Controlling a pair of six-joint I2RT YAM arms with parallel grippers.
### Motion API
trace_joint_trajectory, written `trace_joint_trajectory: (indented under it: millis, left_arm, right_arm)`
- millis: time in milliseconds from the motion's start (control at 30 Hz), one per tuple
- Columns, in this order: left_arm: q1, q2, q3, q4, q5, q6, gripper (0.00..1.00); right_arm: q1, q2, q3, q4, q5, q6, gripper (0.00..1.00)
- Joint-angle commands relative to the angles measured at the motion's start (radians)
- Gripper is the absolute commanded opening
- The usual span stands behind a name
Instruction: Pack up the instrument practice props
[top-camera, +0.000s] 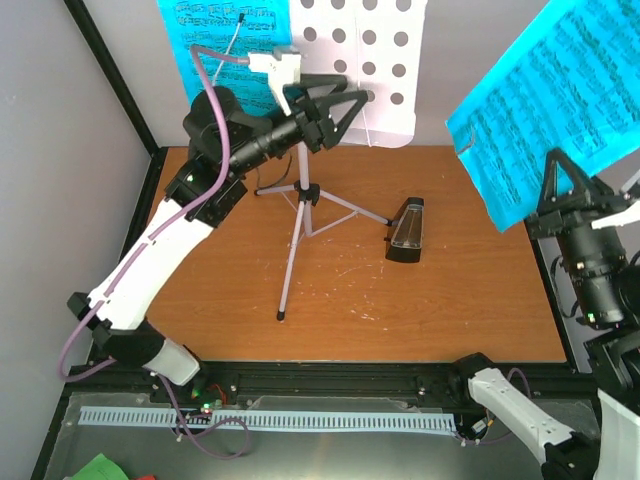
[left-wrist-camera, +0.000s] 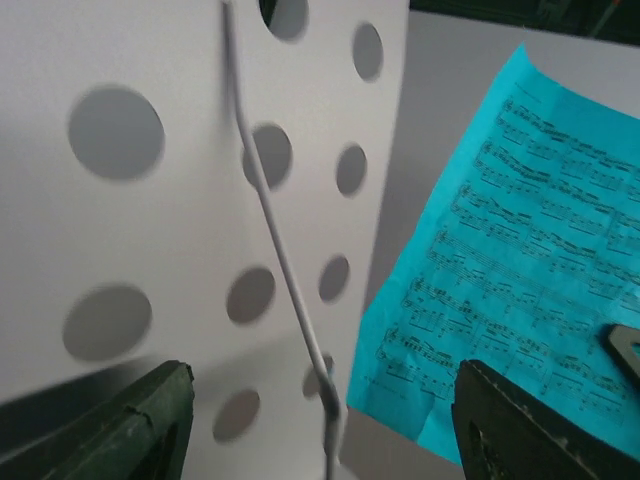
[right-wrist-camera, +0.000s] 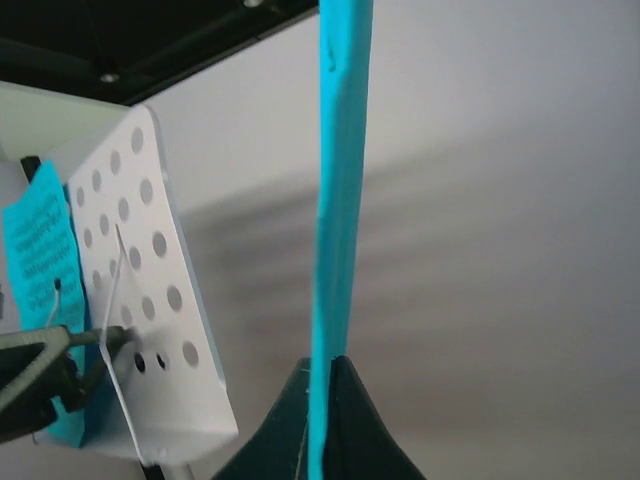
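Note:
The white tripod music stand (top-camera: 298, 215) stands at the back of the wooden table, its perforated desk (top-camera: 365, 60) facing forward. My left gripper (top-camera: 355, 105) is open at the desk's lower edge. In the left wrist view the thin wire page holder (left-wrist-camera: 290, 290) runs between its fingers (left-wrist-camera: 140, 430), with nothing gripped. One cyan sheet-music page (top-camera: 225, 30) hangs at the desk's left side. My right gripper (top-camera: 565, 190) is raised at the right and shut on another cyan page (top-camera: 550, 110), seen edge-on (right-wrist-camera: 340, 200) in its wrist view. The black metronome (top-camera: 405, 232) sits on the table right of the stand.
The stand's three legs (top-camera: 345, 208) spread over the middle of the table. A black frame rail (top-camera: 115, 80) and grey wall close the left side. A white slotted cable duct (top-camera: 270, 420) runs along the near edge between the arm bases.

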Motion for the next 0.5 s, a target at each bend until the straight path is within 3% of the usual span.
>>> trace_joint_trajectory:
  millis: [0, 167, 300, 467]
  left_arm:
    - [-0.004, -0.12, -0.124, 0.078, 0.107, 0.056, 0.75]
    - [-0.003, -0.262, -0.345, 0.13, 0.276, 0.086, 0.85]
    - [-0.003, -0.41, -0.627, 0.201, 0.344, 0.058, 0.9]
    - [-0.003, -0.632, -1.057, 0.231, 0.234, -0.013, 0.92]
  right_arm:
    - [0.006, -0.091, -0.077, -0.153, 0.066, 0.018, 0.03]
    - [0.006, -0.212, -0.313, -0.244, 0.03, 0.129, 0.03]
    - [0.006, -0.298, -0.546, -0.243, -0.102, 0.282, 0.03]
    - [0.006, -0.351, -0.888, -0.142, -0.446, 0.463, 0.03]
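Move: The sheet already in the right hand's pinch has its middle about 9 cm ahead of that hand and 2 cm above it; from the left hand it lies some 24 cm right and 2 cm back. The metronome lies on the table far below, about 28 cm ahead of the right hand and 5 cm left. The stand's bare desk is some 8 cm ahead of the left hand, at its height. The sheet is swept steeply down, away from stand height, in the right hand's kept pinch: about 25 cm down, drifting a little forward and left late on, while the wrist tips down some 35 degrees. The left hand, already off the page wire, opens wider, backs away from the desk and sinks ever faster, turning clockwise slightly. ##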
